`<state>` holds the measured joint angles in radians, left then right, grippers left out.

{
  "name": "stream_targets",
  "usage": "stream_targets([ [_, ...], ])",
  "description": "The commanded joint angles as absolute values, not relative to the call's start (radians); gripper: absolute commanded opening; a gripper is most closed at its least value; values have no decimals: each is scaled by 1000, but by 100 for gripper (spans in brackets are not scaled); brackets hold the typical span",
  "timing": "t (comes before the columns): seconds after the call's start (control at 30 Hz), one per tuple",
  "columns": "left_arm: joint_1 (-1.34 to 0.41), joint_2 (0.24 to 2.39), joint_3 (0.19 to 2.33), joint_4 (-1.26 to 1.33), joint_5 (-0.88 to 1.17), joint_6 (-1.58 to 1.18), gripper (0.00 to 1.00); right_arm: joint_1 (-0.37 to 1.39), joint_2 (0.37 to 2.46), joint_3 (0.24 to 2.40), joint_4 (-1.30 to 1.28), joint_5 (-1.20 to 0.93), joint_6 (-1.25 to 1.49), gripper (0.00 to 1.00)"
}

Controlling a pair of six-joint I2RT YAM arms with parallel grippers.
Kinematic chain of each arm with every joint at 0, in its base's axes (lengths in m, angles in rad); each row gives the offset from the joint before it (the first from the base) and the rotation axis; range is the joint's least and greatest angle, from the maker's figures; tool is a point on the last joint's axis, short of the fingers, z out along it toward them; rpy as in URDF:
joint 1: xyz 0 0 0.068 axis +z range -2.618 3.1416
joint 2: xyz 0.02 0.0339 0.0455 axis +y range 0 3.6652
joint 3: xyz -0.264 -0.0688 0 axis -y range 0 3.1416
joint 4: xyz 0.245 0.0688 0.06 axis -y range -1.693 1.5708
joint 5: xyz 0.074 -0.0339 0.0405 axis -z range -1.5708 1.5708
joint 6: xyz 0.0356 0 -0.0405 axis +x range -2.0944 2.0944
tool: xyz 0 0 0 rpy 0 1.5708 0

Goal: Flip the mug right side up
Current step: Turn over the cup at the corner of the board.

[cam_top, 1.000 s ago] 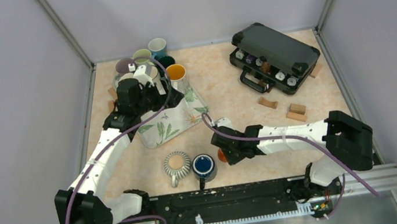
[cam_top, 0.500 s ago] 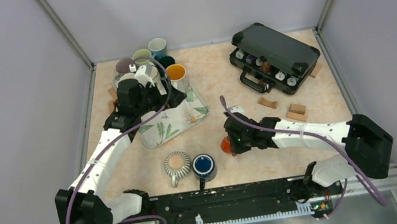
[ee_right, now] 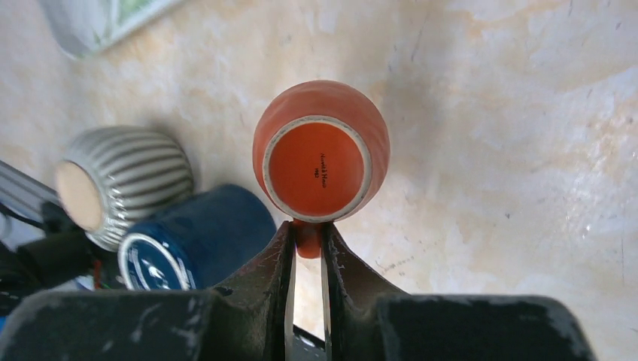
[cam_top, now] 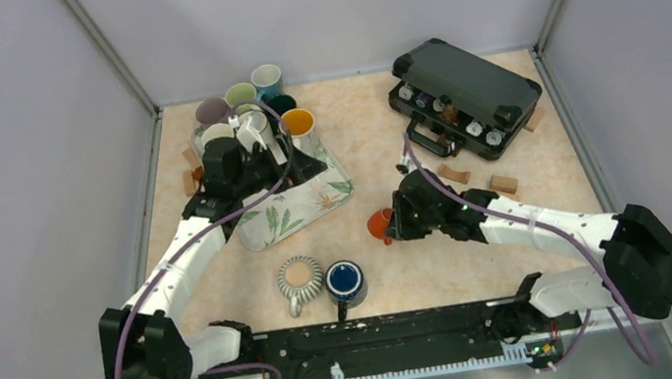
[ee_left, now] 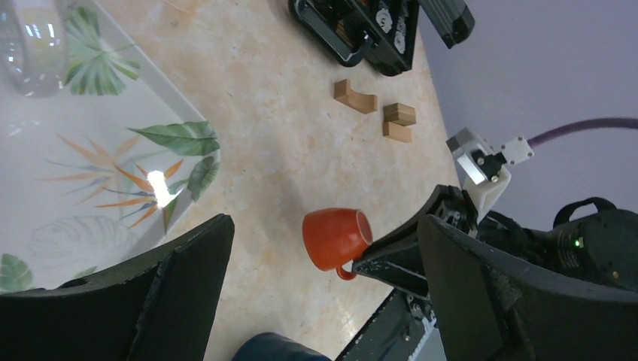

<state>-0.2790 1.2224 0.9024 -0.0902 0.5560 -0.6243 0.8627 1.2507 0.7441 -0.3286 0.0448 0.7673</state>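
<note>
The orange mug (cam_top: 379, 224) hangs off the table, tipped on its side. Its base faces the right wrist camera (ee_right: 322, 150), and its mouth points away from the right arm in the left wrist view (ee_left: 335, 237). My right gripper (cam_top: 397, 225) is shut on the mug's handle, which is pinched between its fingertips (ee_right: 306, 232). My left gripper (cam_top: 301, 163) is open and empty over the floral tray (cam_top: 319, 202), far from the mug; its wide-apart fingers (ee_left: 188, 263) frame that view.
A grey striped mug (cam_top: 300, 276) and a dark blue mug (cam_top: 346, 280) stand base-up near the front edge, left of the orange mug. Several mugs (cam_top: 245, 98) cluster at the back left. A black case (cam_top: 467, 92) and wooden blocks (cam_top: 454, 174) lie at the right.
My right gripper has carried the orange mug away from the front edge, toward the table's middle, and turned it. The left arm has shifted only slightly.
</note>
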Motion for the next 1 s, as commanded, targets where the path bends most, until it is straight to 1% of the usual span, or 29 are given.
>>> stream_targets([
  [0.0,-265,1230,880,40,660,-713,98,808,1184,748,-147,5,839,0],
  [0.2,-234,1243,836,141,771,-826,98,753,1167,775,-20,-46,870,0],
  [0.3,-223,1253,813,201,822,-882,97,715,1170,787,58,-87,887,0],
  [0.4,-221,1263,797,263,875,-937,93,679,1177,790,144,-132,924,0],
  [0.5,-221,1286,795,308,931,-978,86,660,1183,780,246,-166,971,0],
  [0.73,-229,1315,712,526,969,-1151,74,656,1223,768,455,-208,1069,0],
  [0.97,-258,1322,683,630,961,-1235,69,656,1287,769,603,-259,1146,0],
])
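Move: Pinched by its handle in the right fingers, the red mug hangs mouth-down at a slant, about 2 cm ahead of, 2 cm left of and 1 cm above the right hand. From there the open left gripper lies some 12 cm ahead, 13 left and 13 higher; the tray corner 14 ahead, 7 left, 9 below; the blue mug 7 back, 11 left, 5 below. From the left hand, the red mug is about 10 cm back, 11 right, 13 below. Raising the red mug some 16 cm while carrying it forward about 9 cm and left 5 cm, the right hand keeps its pinch on the handle and rolls up some 45 degrees until its fingers point nearly level to the left, towards the left gripper. The left hand eases about 4 cm back and right to meet the mug, rolling its left side up some 30 degrees as its wide-open fingers narrow by roughly a third. ##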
